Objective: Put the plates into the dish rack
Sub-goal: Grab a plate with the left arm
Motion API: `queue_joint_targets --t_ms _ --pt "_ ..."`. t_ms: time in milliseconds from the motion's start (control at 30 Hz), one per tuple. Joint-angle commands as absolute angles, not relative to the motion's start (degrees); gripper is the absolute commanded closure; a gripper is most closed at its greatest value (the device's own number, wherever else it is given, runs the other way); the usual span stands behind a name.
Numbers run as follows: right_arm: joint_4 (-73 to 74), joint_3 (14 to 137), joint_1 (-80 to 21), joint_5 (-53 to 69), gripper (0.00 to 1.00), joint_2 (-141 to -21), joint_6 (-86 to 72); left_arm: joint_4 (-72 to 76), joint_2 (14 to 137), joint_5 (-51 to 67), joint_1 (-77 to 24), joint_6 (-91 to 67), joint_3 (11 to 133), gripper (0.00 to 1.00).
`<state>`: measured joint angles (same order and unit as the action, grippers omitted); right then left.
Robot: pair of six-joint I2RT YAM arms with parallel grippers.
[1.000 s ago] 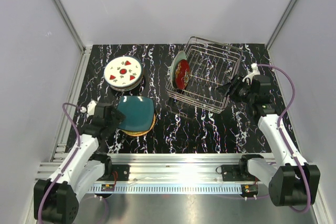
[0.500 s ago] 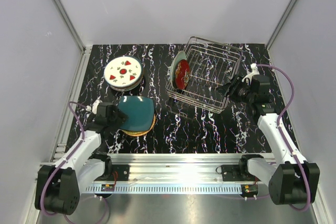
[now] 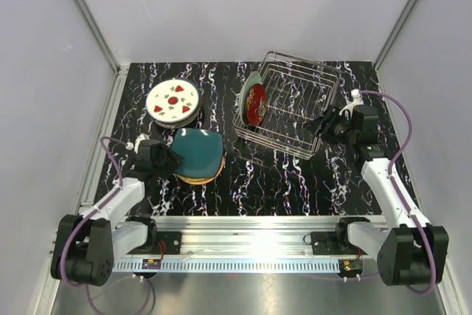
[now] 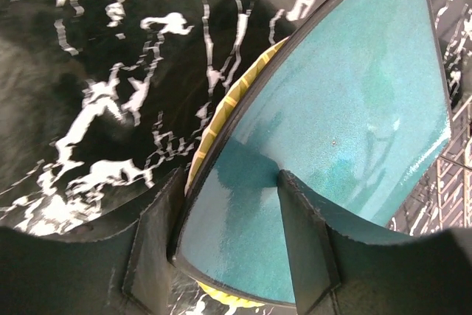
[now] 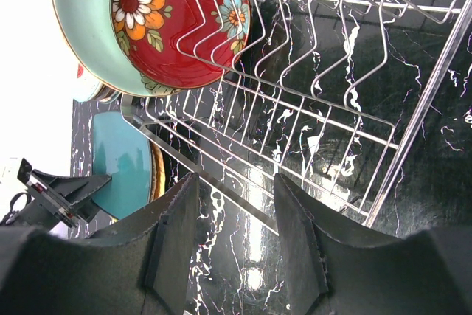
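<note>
My left gripper (image 3: 171,160) is still partly open around the near-left rim of the dark teal plate (image 3: 199,151), one finger over it and one under. In the left wrist view the teal plate (image 4: 332,123) tilts up off the orange-tan plate (image 4: 225,112), which lies under it (image 3: 198,179). The wire dish rack (image 3: 299,57) holds a mint-green plate (image 3: 248,88) and a red plate (image 3: 256,104) upright at its left end. My right gripper (image 3: 318,125) is open at the rack's near right corner, a rack wire (image 5: 295,101) running between its fingers (image 5: 236,182).
The white strawberry plate (image 3: 172,100) tops a small stack at the back left, with another plate's rim showing beneath it. The enclosure walls stand on both sides of the black marbled table (image 3: 265,175). The rack's slots to the right of the red plate (image 5: 184,27) hold nothing.
My left gripper has moved forward and right with the teal plate; the plate has shifted right and tilted up off the orange-tan plate. The right arm has not moved.
</note>
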<state>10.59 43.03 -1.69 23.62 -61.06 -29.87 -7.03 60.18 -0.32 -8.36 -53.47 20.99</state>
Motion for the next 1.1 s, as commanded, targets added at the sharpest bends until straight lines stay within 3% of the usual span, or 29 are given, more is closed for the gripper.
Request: queue_joint_targets --t_ms 0,433,567,867,1067 --pt "9.1 43.3 -1.6 24.3 0.48 -61.2 -29.9 -5.0 62.2 3.2 -8.5 -51.0 22.0 0.67" --pt "9.2 43.3 -1.6 24.2 0.48 -61.0 -29.8 -16.4 49.9 -3.8 -8.5 -50.8 22.7 0.8" --pt "9.2 43.3 -1.7 24.3 0.48 -60.8 -29.7 -17.6 48.8 -4.1 -8.5 -51.4 22.6 0.89" --pt "9.4 43.2 -1.6 24.3 0.48 -60.2 -29.7 -22.2 45.1 -5.7 -8.5 -51.3 25.4 0.94" --pt "9.5 43.2 -1.7 24.3 0.48 -59.9 -29.8 -26.0 42.6 -7.6 -8.5 -50.9 27.8 0.91"
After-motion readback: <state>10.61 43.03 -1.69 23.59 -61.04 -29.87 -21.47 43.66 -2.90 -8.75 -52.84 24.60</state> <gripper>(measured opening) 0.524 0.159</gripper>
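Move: The teal plate on top of the near stack is the left hand's goal: its middle lies some 3 cm ahead and 6 cm to the right, about 1 cm lower, with its left near rim already between the open fingers. The yellow-rimmed plate under it is level and 6 cm to the right, 3 cm down; the strawberry plate stack stands about 20 cm ahead. From the right hand the teal plate is about 32 cm to the left, 4 cm back and 15 cm below. After nudging under 1 cm more forward and to the right against the teal plate, the left hand eases back and up while its fingers close from about half open, pinching the rim with one finger on the plate's upper face and the other behind it. It rises about 5 cm in all, quickest as the grip shuts, tips its fingers up by some 5 degrees, and then keeps the hold while drawing back and a little left, away from the yellow-rimmed plate below. ##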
